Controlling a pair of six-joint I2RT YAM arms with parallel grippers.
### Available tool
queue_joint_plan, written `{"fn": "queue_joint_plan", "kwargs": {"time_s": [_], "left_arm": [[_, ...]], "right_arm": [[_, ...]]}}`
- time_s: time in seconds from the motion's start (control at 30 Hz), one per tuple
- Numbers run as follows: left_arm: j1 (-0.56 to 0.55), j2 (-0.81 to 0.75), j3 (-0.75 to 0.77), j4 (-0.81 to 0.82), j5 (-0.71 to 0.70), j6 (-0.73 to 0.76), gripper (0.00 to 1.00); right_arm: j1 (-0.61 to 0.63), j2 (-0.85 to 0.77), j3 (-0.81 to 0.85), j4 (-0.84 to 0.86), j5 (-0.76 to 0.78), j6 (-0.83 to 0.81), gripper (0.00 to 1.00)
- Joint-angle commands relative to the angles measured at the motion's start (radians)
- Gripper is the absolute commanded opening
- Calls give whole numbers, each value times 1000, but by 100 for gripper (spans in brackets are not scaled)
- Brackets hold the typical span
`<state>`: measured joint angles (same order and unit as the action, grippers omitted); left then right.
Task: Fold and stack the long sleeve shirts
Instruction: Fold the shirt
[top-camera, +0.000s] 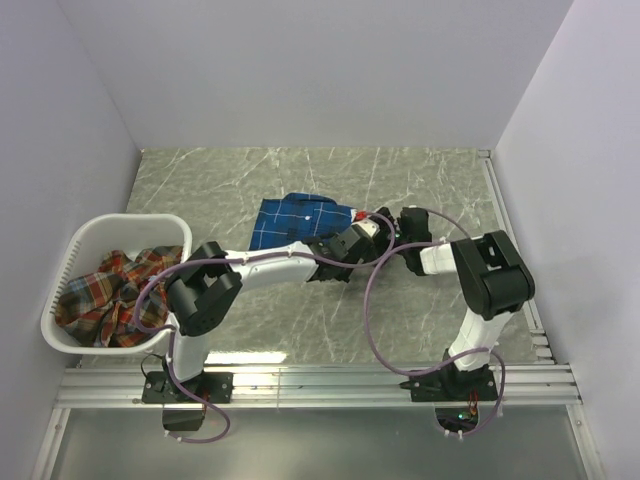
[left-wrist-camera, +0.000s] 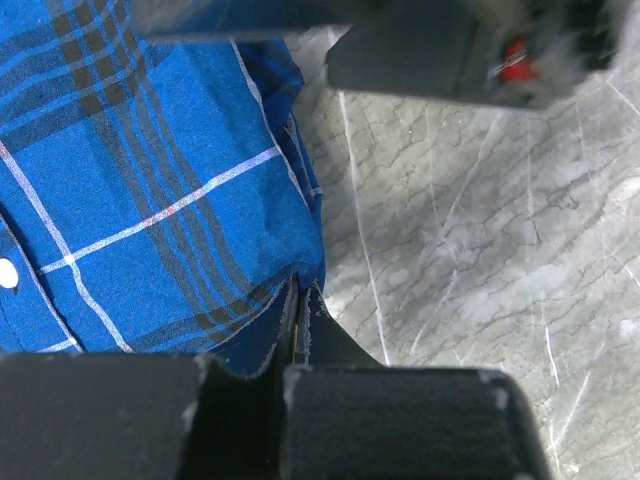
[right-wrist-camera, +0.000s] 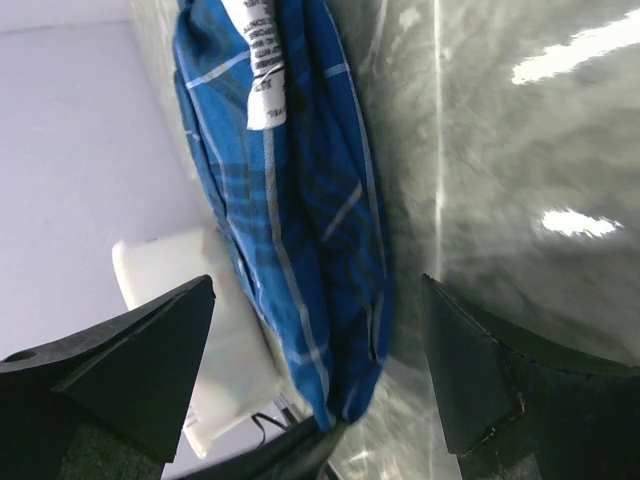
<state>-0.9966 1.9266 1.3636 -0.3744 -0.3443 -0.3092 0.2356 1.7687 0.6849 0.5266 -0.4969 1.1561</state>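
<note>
A royal blue plaid long sleeve shirt (top-camera: 295, 220) lies bunched and partly folded on the marble table (top-camera: 420, 180). My left gripper (top-camera: 335, 250) sits at the shirt's near right edge. In the left wrist view it (left-wrist-camera: 296, 300) is shut on the blue hem (left-wrist-camera: 250, 330). My right gripper (top-camera: 376, 224) is just right of the shirt, jaws wide open. In the right wrist view the blue cloth (right-wrist-camera: 300, 200) with its white label (right-wrist-camera: 262, 70) hangs between the open fingers (right-wrist-camera: 150, 360) of that gripper (right-wrist-camera: 320, 370). A red-orange plaid shirt (top-camera: 115, 290) lies crumpled in the basket.
The white laundry basket (top-camera: 130, 225) stands at the table's left edge, next to the left arm's elbow (top-camera: 200, 295). The two wrists are close together at mid table. White walls enclose the table at the back and both sides. A metal rail (top-camera: 320, 380) runs along the near edge.
</note>
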Motion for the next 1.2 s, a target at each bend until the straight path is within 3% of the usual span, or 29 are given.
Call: {"fn": "queue_joint_plan", "kwargs": {"time_s": [0.0, 0.53, 0.93, 1.17], "left_arm": [[12, -54, 12, -8, 22, -19, 1], [44, -78, 65, -50, 53, -36, 1], [55, -89, 106, -81, 61, -59, 0], [62, -89, 92, -110, 24, -54, 0]], "right_arm": [[33, 38, 50, 33, 44, 34, 90], [131, 113, 97, -34, 121, 16, 89], [145, 224, 134, 75, 47, 60, 87], [123, 153, 88, 16, 84, 7, 85]]}}
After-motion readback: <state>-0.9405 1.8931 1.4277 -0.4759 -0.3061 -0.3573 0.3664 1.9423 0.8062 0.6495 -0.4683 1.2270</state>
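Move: Ahead of the left gripper, by some 5 cm, and about 1 cm left and 2 cm lower, is the free right edge of the folded shirt; from the right hand's open jaws it lies roughly 4 cm left, level fore and aft, and 3 cm below. The white label is about 3 cm ahead of the right hand, 4 cm left and 3 below. The folded body's middle is some 16 cm left of that hand, 1 cm back and 5 below. Sliding left low over the table by about 6 cm, with a slight forward drift, the right hand takes its wide-open jaws around the shirt's free edge, one finger above the cloth and the other on the table side. The left hand keeps its pinch on the nearer part of that edge and, from midway, raises it some 2.5 cm while easing slightly forward and left. ##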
